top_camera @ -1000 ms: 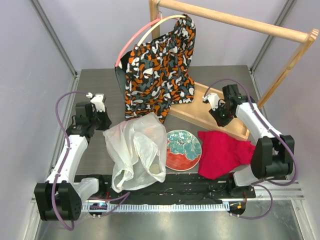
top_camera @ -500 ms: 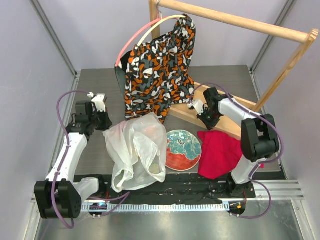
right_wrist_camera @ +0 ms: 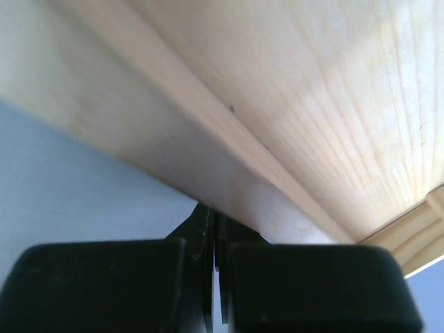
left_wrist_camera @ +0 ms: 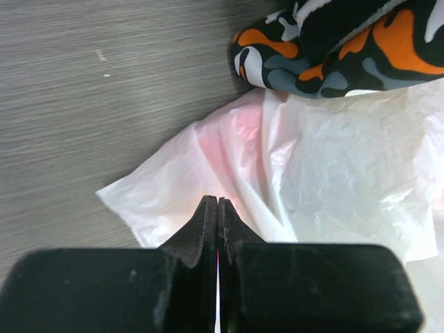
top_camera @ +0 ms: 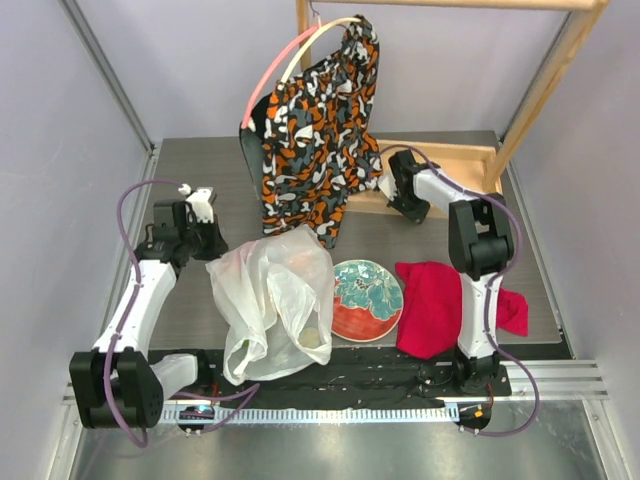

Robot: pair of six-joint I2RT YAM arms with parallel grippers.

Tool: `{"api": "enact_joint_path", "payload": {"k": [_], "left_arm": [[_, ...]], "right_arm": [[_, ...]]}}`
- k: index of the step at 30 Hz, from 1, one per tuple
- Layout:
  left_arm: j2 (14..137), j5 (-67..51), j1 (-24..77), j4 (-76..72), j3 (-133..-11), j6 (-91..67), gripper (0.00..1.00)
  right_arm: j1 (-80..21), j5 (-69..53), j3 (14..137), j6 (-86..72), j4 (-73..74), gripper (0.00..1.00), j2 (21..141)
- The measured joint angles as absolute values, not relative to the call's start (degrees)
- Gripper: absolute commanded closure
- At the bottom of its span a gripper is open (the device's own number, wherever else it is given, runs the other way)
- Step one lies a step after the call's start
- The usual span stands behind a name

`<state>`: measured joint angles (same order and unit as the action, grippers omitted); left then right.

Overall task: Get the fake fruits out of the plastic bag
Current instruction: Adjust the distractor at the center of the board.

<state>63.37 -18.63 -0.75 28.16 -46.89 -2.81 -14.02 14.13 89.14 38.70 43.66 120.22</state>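
The plastic bag (top_camera: 270, 300) lies crumpled at the near left of the table, thin and translucent white. Faint peach and yellow shapes of the fake fruits (top_camera: 301, 258) show through the film; none lies outside it. My left gripper (top_camera: 208, 243) is shut at the bag's far left corner. In the left wrist view its tips (left_wrist_camera: 217, 201) meet over the edge of the bag (left_wrist_camera: 333, 159); whether film is pinched does not show. My right gripper (top_camera: 403, 195) is shut against the wooden rack base (top_camera: 440, 175), far from the bag. Wood (right_wrist_camera: 291, 104) fills the right wrist view above the gripper (right_wrist_camera: 215, 215).
An orange-black-white patterned garment hangs from the rack, its lower end touching the plastic bag. A red-and-teal floral plate (top_camera: 367, 298) sits right of the plastic bag. A red cloth (top_camera: 440, 305) lies under the right arm.
My right arm swung left and back to the rack base and its jaws closed. The rack with the patterned garment shifted back and squared up. The left jaws closed fully; the plastic bag stayed put.
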Motion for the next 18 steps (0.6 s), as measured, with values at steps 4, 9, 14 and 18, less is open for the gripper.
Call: {"api": "enact_joint_path", "payload": {"k": [4,9,14,18], "left_arm": [[67.9,-22.8,-0.7,29.1,-50.7,-2.6,1.0],[70.8,-25.2,-0.7,31.7,-57.4,-0.3,1.0],[71.1,-25.3,-0.7,33.3,-59.7,1.8,1.0],[71.1,-25.2,-0.7,34.2,-59.7,1.8,1.0]], "right_arm": [[-14.0,16.4,100.2,38.9,40.0,0.99,128.4],[-13.9,17.0,106.1,38.9,36.2,0.99,132.5],[-14.4,9.9,105.9,38.5,36.3,0.99,131.7],[-17.7,3.8,105.6,38.4,35.2,0.99,131.2]]}}
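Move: The right hand, fingers shut, is low at the front wall of the garment rack's wooden tray, whose middle lies about 10 cm ahead and 3 cm right. The hanging patterned garment is some 24 cm left of this hand, 5 cm ahead and 20 cm higher; the plate lies about 20 cm back and 12 cm left. From the left hand the tray is some 17 cm ahead, 48 cm right and 12 cm lower. Right hand's shut fingers push the tray forward about 10 cm, then sweep left; left hand rises 4 cm, easing forward. ##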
